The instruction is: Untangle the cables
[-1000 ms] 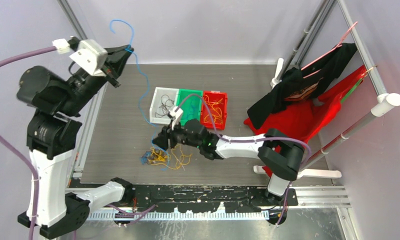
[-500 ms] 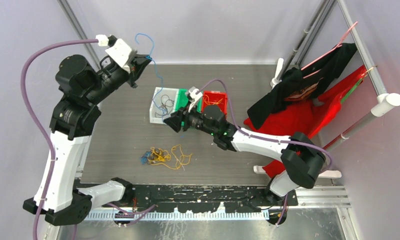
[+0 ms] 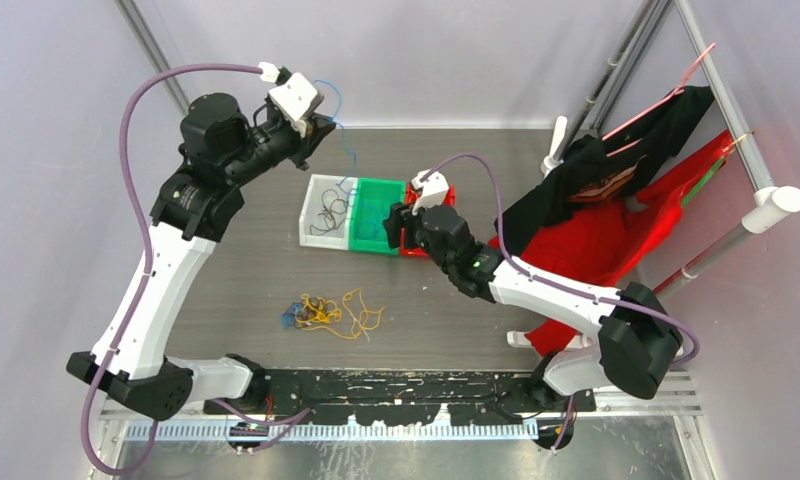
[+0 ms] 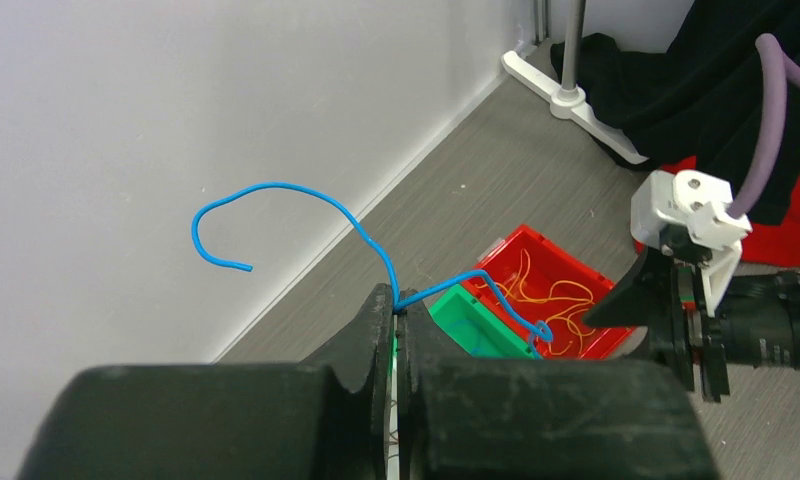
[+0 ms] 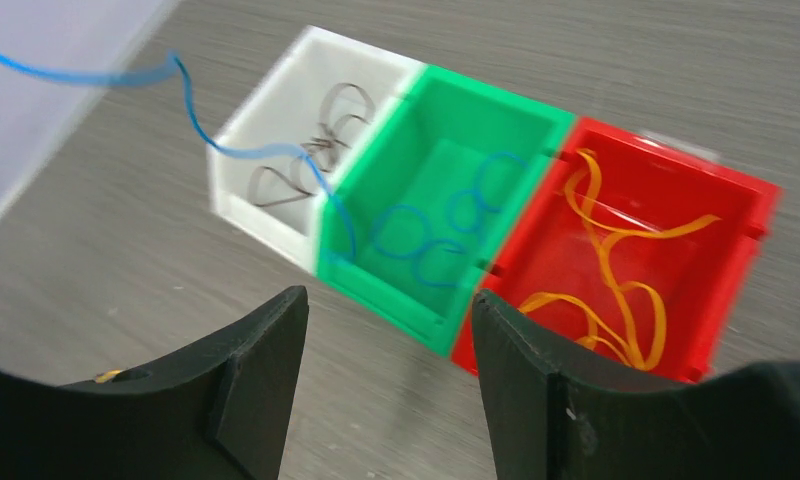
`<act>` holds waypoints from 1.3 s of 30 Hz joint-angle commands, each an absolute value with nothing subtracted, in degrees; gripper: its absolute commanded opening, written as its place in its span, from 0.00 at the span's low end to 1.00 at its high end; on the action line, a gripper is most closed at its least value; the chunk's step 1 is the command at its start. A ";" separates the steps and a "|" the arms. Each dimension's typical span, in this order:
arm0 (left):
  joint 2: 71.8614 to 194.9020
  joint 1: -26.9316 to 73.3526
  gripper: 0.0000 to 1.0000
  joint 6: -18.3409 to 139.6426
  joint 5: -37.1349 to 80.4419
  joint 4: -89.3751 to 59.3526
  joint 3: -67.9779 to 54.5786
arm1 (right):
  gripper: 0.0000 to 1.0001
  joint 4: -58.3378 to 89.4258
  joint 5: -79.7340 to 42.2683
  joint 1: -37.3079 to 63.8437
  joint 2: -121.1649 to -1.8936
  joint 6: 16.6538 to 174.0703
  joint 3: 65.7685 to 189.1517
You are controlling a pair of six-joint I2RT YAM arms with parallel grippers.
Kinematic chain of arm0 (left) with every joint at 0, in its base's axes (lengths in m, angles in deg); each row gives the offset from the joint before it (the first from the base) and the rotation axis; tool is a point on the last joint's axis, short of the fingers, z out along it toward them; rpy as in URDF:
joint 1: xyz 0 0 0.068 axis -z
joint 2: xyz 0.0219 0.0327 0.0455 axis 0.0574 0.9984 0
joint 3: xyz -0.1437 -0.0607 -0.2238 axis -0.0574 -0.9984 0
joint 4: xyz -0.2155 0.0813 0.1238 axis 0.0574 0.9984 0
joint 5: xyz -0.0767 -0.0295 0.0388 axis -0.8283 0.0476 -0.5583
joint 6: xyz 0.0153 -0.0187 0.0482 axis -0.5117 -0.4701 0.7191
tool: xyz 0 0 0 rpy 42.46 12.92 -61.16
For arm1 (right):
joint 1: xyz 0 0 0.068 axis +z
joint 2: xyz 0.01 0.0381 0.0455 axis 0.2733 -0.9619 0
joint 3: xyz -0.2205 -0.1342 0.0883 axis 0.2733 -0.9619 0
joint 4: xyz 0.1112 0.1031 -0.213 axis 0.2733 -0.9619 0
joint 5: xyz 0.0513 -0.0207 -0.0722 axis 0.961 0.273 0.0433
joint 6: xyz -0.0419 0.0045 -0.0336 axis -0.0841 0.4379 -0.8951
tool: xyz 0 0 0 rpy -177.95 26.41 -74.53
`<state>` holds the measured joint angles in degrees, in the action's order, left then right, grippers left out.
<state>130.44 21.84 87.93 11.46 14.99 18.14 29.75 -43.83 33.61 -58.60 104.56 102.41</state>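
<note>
My left gripper (image 3: 321, 128) (image 4: 396, 302) is shut on a thin blue cable (image 4: 306, 190) and holds it high over the bins. The cable's free end curls upward, and its other end (image 5: 211, 145) trails down to the green bin (image 5: 496, 95). My right gripper (image 3: 394, 222) (image 5: 388, 305) hovers open over the table just in front of the bins, nothing between its fingers. A tangle of yellow-orange, blue and dark cables (image 3: 328, 314) lies on the table nearer the front.
The white bin (image 5: 276, 110) holds dark wires, the green bin blue loops (image 5: 446, 225), the red bin (image 5: 676, 160) orange wires. Black and red clothes (image 3: 596, 190) hang on a rack at the right, with a white stand (image 3: 558, 145) beside them. The wall runs close behind.
The left arm swung right from the back left corner, carrying the blue cable over the bins. The right gripper left the tangle, moved up to the bins and opened wider.
</note>
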 commanded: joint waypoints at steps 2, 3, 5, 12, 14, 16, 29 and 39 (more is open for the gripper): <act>132.22 22.11 0.00 90.30 11.60 9.22 17.63 | 0.66 23.74 -48.93 29.42 -57.16 105.44 104.43; 132.66 22.18 0.00 90.59 11.75 8.86 17.33 | 0.66 23.90 -48.39 28.65 -56.74 105.89 103.89; 133.38 22.30 0.00 91.20 12.06 8.09 16.56 | 0.67 23.12 -48.72 27.38 -56.45 106.17 103.60; 138.25 22.72 0.00 92.37 14.76 4.02 15.03 | 0.67 23.03 -48.27 25.41 -54.70 106.17 101.44; 140.00 22.86 0.00 94.96 15.26 3.61 14.65 | 0.67 22.47 -47.94 25.36 -54.32 106.27 101.04; 141.60 22.95 0.00 96.67 16.24 2.91 14.24 | 0.67 22.30 -47.86 25.29 -53.60 106.47 100.39; 148.13 29.90 0.00 107.83 30.51 0.19 14.78 | 0.67 22.91 -47.20 25.20 -49.34 108.47 96.60; 153.31 31.69 0.00 119.08 36.61 -7.61 19.16 | 0.66 23.21 -47.09 25.19 -48.58 108.61 95.15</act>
<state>152.21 32.06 112.06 32.46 1.18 15.50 20.76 -47.13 25.37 -50.47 107.88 95.20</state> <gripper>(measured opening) 0.010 0.667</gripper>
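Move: The green bin, where the blue cable's tail already trails, lies roughly 9 cm ahead of the left hand, 4 cm to its right and 43 cm below. The red bin stands about 9 cm ahead and 13 cm right of that hand, the white bin 9 cm ahead and 5 cm left. From the right hand the green bin is some 8 cm ahead, 3 cm left and 18 cm down. Left hand, still pinching blue cable, sinks 12 cm and reaches forward over green bin; open right hand moves rightward. ##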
